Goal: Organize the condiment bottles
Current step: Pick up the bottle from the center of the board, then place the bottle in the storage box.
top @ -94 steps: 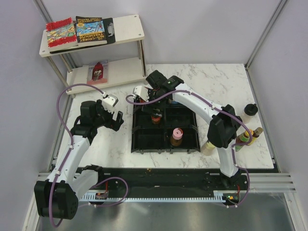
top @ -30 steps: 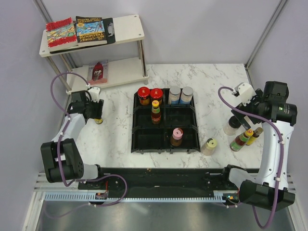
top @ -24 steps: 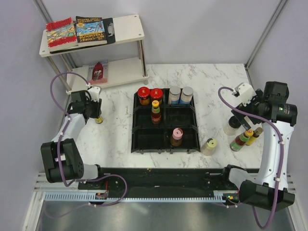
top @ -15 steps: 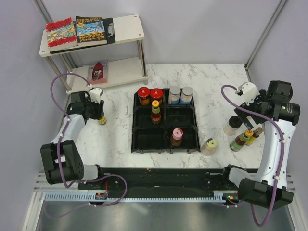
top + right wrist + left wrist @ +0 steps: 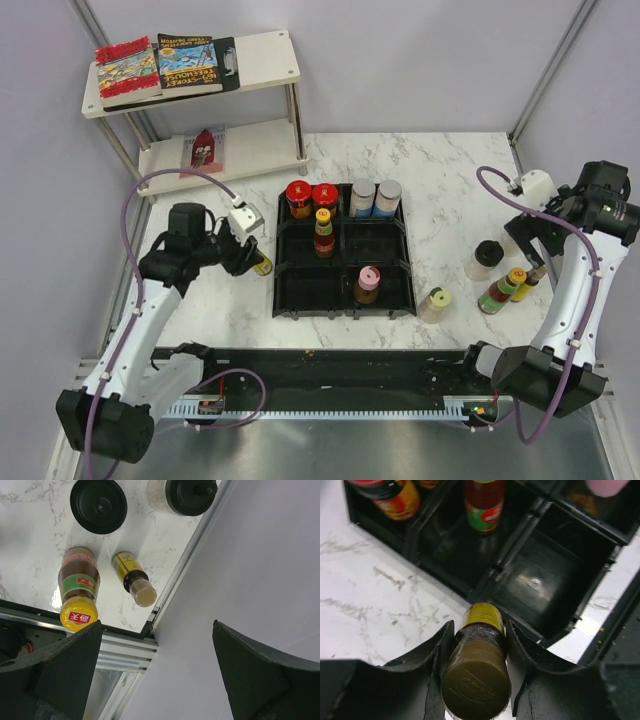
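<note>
My left gripper (image 5: pixel 256 262) (image 5: pixel 479 630) is shut on a small dark condiment bottle (image 5: pixel 263 267) (image 5: pixel 478 662) with a yellow label and an olive cap. It holds the bottle just off the left edge of the black tray (image 5: pixel 280 285) (image 5: pixel 555 555). In the tray stand two red-capped jars (image 5: pixel 299 198), two silver-capped jars (image 5: pixel 374 196), a red sauce bottle (image 5: pixel 323 232) and a pink-capped bottle (image 5: pixel 367 284). My right gripper (image 5: pixel 528 238) (image 5: pixel 155 626) hangs open and empty at the table's right edge. Below it are a yellow-capped bottle (image 5: pixel 78 600), a small cream-capped bottle (image 5: pixel 135 580) and two black-capped jars (image 5: pixel 98 505).
A cream-capped jar (image 5: pixel 435 303) stands right of the tray. The enclosure wall (image 5: pixel 250 580) is close to my right gripper. A two-tier white shelf (image 5: pixel 260 55) with books stands at the back left.
My left gripper closed on the small bottle at the table's left and carried it right to the tray's edge. My right gripper drew back to the right, away from the black tray.
</note>
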{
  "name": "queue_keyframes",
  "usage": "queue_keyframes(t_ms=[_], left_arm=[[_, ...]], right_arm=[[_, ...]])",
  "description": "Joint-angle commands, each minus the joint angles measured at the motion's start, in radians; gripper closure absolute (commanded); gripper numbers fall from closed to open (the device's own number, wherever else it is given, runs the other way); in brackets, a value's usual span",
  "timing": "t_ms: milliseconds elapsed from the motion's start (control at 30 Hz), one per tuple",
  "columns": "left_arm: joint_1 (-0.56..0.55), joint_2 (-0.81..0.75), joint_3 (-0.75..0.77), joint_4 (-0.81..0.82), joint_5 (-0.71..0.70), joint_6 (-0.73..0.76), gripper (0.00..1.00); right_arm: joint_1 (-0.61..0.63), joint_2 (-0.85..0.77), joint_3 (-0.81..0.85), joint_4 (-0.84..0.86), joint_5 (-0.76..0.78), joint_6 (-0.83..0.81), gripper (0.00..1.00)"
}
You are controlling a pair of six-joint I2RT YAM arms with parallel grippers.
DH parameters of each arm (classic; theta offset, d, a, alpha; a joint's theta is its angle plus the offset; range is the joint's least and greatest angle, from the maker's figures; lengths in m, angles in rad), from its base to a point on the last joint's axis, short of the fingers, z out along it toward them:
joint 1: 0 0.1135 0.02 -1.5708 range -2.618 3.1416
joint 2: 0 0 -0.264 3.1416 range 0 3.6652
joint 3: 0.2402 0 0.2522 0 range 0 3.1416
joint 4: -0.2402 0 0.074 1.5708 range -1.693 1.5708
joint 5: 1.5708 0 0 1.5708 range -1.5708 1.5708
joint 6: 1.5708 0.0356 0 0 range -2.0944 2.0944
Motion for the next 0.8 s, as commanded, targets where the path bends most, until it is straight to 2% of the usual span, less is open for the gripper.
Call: queue_keyframes(t_ms=[0,100,300,600,767], left_arm=[[-0.122,-0.025,0.029,-0.042,0.014,0.009,0.98],[-0.196,-0.016,0.011,-0.032,0.011,-0.01,0.98],[-0.283,0.001,-0.043,0.096,-0.04,-0.081,0.98],[-0.394,0.042,-0.119,0.273,-0.149,-0.113,0.98],[-0.458,0.131,-0.124,0.309,-0.221,-0.107,0.98]], right_arm=[[-0.059,0.011,0.055,-0.133,-0.025,-0.1,0.02],[-0.071,-0.004,0.053,-0.133,-0.022,-0.11,0.02],[-0.074,-0.03,0.007,-0.133,0.0,-0.142,0.02],[-0.074,-0.05,-0.117,-0.135,-0.007,-0.295,0.02],[-0.072,-0.056,-0.165,-0.135,-0.068,-0.399,0.02]])
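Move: From the left gripper, which already holds the small sauce bottle by its neck, the empty near-left tray compartment lies about 13 cm right, level fore-and-aft and some 17 cm down. The yellow-capped sauce bottle is 18 cm right and 10 cm ahead; the pink-capped jar is 30 cm right and 2 cm back. The yellow-label bottle is nearly plumb under the right gripper, 19 cm down, 2 cm left and 1 cm back; the green-label bottle stands 9 cm left and 3 cm back. Bring the left gripper right about 8 cm, drawing back some 4 cm early, then sinking about 5 cm towards the near-left compartment; turn it some 15 degrees clockwise and keep the pinch on the bottle's neck. Ease the wide-open right gripper slightly right, then down and a little back towards the yellow-label bottle, turning counter-clockwise. ##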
